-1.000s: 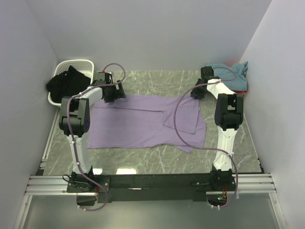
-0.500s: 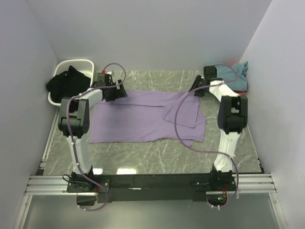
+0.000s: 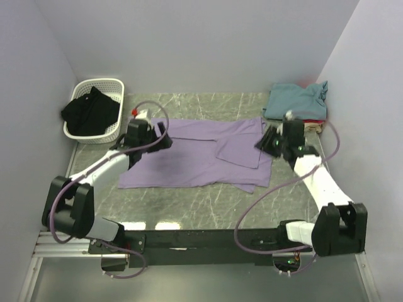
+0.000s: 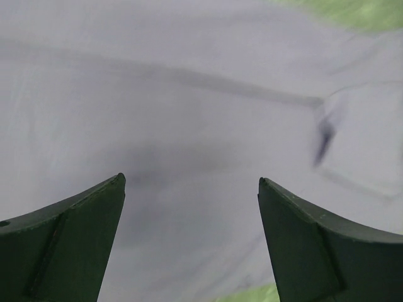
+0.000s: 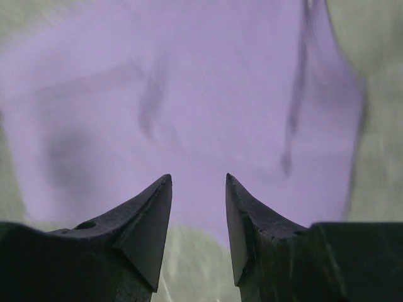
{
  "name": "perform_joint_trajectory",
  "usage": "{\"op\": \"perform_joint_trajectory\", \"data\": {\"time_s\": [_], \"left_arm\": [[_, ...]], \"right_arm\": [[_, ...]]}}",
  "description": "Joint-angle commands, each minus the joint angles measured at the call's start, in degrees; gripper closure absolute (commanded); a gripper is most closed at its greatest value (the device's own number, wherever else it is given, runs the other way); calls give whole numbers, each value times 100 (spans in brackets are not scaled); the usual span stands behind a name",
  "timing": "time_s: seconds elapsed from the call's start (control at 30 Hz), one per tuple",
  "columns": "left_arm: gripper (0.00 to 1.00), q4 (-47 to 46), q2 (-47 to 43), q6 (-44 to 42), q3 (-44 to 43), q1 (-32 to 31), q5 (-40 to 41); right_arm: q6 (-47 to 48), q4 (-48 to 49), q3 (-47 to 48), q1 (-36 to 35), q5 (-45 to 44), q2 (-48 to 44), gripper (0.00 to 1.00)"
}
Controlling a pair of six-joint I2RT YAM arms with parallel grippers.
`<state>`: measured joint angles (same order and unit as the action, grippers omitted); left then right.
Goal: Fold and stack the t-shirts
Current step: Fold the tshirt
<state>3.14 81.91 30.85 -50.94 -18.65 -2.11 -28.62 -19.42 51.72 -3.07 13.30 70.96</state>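
A large lavender t-shirt (image 3: 189, 160) lies spread flat across the middle of the marble table, with a folded flap on its right half. My left gripper (image 3: 162, 141) hovers over the shirt's far left part. In the left wrist view its jaws (image 4: 191, 182) stand wide open above the lavender fabric (image 4: 201, 113), with nothing between them. My right gripper (image 3: 263, 142) is at the shirt's right edge. Its jaws (image 5: 198, 179) are parted over the lavender hem (image 5: 189, 94) and hold nothing. A teal t-shirt (image 3: 296, 99) lies on a red one (image 3: 317, 123) at the back right.
A white basket (image 3: 80, 133) holding a dark garment (image 3: 91, 110) stands at the back left corner. Side walls close in on both sides of the table. Bare marble (image 3: 208, 204) shows between the shirt and the arms' bases.
Both arms have drawn back from the shirt's far edge and risen higher above the table. The shirt slid a little farther back and now lies flat. The right jaws opened.
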Motion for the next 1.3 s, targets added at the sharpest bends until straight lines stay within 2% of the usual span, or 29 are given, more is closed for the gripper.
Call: {"op": "perform_joint_trajectory", "data": {"time_s": [0.0,0.13,0.27,0.53,0.87,1.27], "left_arm": [[10,-226,-789,492,917,-67,193],[11,-182,-1422,562,1358,-200,474],[10,72,-1660,466,1394,-209,668],[10,56,-1626,474,1508,-218,545],[11,126,-1336,369,1367,-218,544],[10,205,-1221,308,1271,-218,624]], "right_arm": [[-336,-606,-1093,-106,6,-1213,53],[-583,-1185,-1655,-176,-284,-2208,53],[-933,-1345,-2157,-211,-74,-2823,55],[-1365,-1416,-2746,-562,-187,-3106,55],[-1901,-757,-3010,-1389,-758,-2201,55],[-1831,-308,-2870,-1416,-1277,-1542,55]]}}
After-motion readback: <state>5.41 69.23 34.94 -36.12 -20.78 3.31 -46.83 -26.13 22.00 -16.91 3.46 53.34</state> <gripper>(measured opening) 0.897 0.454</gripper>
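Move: The shirt's sleeve tip, poking out under the near hem, lies about 14 cm back from the right hand, 3 cm to its left and 14 cm below. The hem's right corner is around 12 cm back and 3 cm to this hand's right, the folded-over flap level with it and 8 cm to its left, both also some 14 cm below. From the left hand, the sleeve tip lies roughly 17 cm back, 27 cm to the right and 12 cm below. The sleeve tip is what the half-open right hand heads for: it draws back over the shirt about 17 cm while sinking some 13 cm in uneven steps, tips down about 20 degrees, then edges forward again, fingers ready around the tip but not closing. The left hand, still wide open, backs off about 7 cm and sinks a little above the cloth. ##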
